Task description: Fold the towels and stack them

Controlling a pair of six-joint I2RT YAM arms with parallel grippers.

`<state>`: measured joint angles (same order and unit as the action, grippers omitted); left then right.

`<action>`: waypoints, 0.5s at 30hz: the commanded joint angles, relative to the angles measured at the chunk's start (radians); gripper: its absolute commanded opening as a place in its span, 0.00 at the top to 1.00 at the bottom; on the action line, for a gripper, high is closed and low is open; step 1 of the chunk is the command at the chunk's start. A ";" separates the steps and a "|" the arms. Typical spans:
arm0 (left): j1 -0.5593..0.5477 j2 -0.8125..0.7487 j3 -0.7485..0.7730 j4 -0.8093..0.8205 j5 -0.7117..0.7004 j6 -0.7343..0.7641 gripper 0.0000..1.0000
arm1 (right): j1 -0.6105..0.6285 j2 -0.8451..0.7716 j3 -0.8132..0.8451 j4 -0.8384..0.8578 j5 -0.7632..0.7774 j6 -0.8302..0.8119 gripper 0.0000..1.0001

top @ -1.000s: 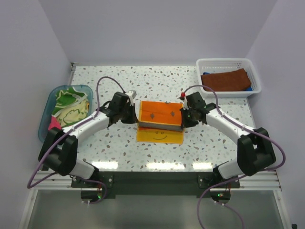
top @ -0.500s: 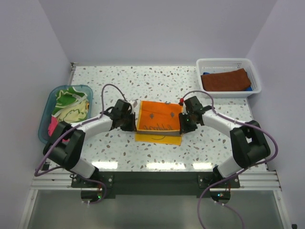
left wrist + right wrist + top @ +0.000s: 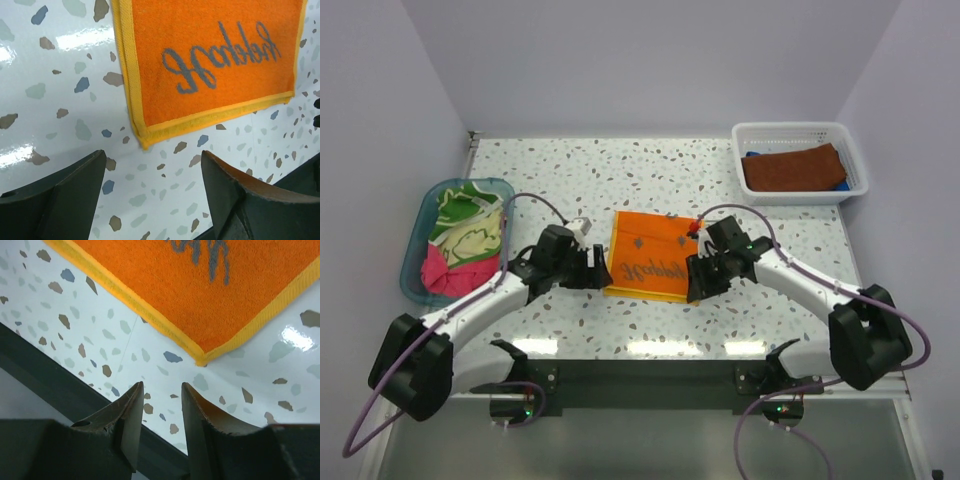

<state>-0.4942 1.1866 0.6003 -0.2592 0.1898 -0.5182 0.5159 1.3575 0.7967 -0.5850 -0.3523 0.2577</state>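
Observation:
An orange towel (image 3: 653, 256) with grey script lies folded flat in the middle of the table. It fills the top of the left wrist view (image 3: 215, 55) and of the right wrist view (image 3: 210, 290). My left gripper (image 3: 595, 272) stands open just off the towel's near left corner, and nothing is between its fingers (image 3: 60, 195). My right gripper (image 3: 698, 282) is open more narrowly by the near right corner, also empty (image 3: 162, 387). A rust brown towel (image 3: 794, 168) lies over a blue one (image 3: 839, 184) in the basket.
A white mesh basket (image 3: 800, 133) stands at the back right. A teal tub (image 3: 420, 268) at the left holds green and yellow patterned cloth (image 3: 470, 230) and a pink cloth (image 3: 442, 272). The table's dark front edge (image 3: 50, 385) runs close under my right fingers.
Both grippers have let go of the orange towel's lifted edge and drawn back toward the near side. The towel now lies folded over, script side up.

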 commanded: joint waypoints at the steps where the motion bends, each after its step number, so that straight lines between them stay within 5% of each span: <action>1: -0.004 -0.047 -0.023 0.001 -0.012 -0.072 0.18 | -0.001 -0.066 -0.011 -0.018 -0.001 0.026 0.60; 9: -0.018 0.060 0.062 -0.020 -0.049 -0.123 0.28 | 0.001 -0.063 0.010 0.082 0.235 0.139 0.61; 15: -0.067 0.140 0.125 -0.029 -0.134 -0.155 0.41 | -0.001 -0.055 -0.060 0.205 0.276 0.255 0.60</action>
<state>-0.5350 1.3064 0.6636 -0.2825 0.1150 -0.6384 0.5167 1.2968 0.7639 -0.4755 -0.1356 0.4255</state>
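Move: The orange towel's near-left corner lies some 3 cm ahead of the left hand, 2 cm to its right and 4 cm below. Its near-right corner is about 4 cm ahead of the right hand, 1 cm to its right and 4 cm lower; the towel's middle is about 13 cm ahead and 9 cm left of that hand. The blue bin's middle stands roughly 30 cm to the left of the left hand and 12 cm ahead. The orange towel's near corners are approached by both empty hands. The right hand goes forward about 3.5 cm and a little right at nearly the same height, turning some 15 degrees clockwise, its fingers kept part open over the near-right corner. The left sinks about 1.5 cm, edging forward and right, while its wide-open fingers partly close above the near-left corner. ##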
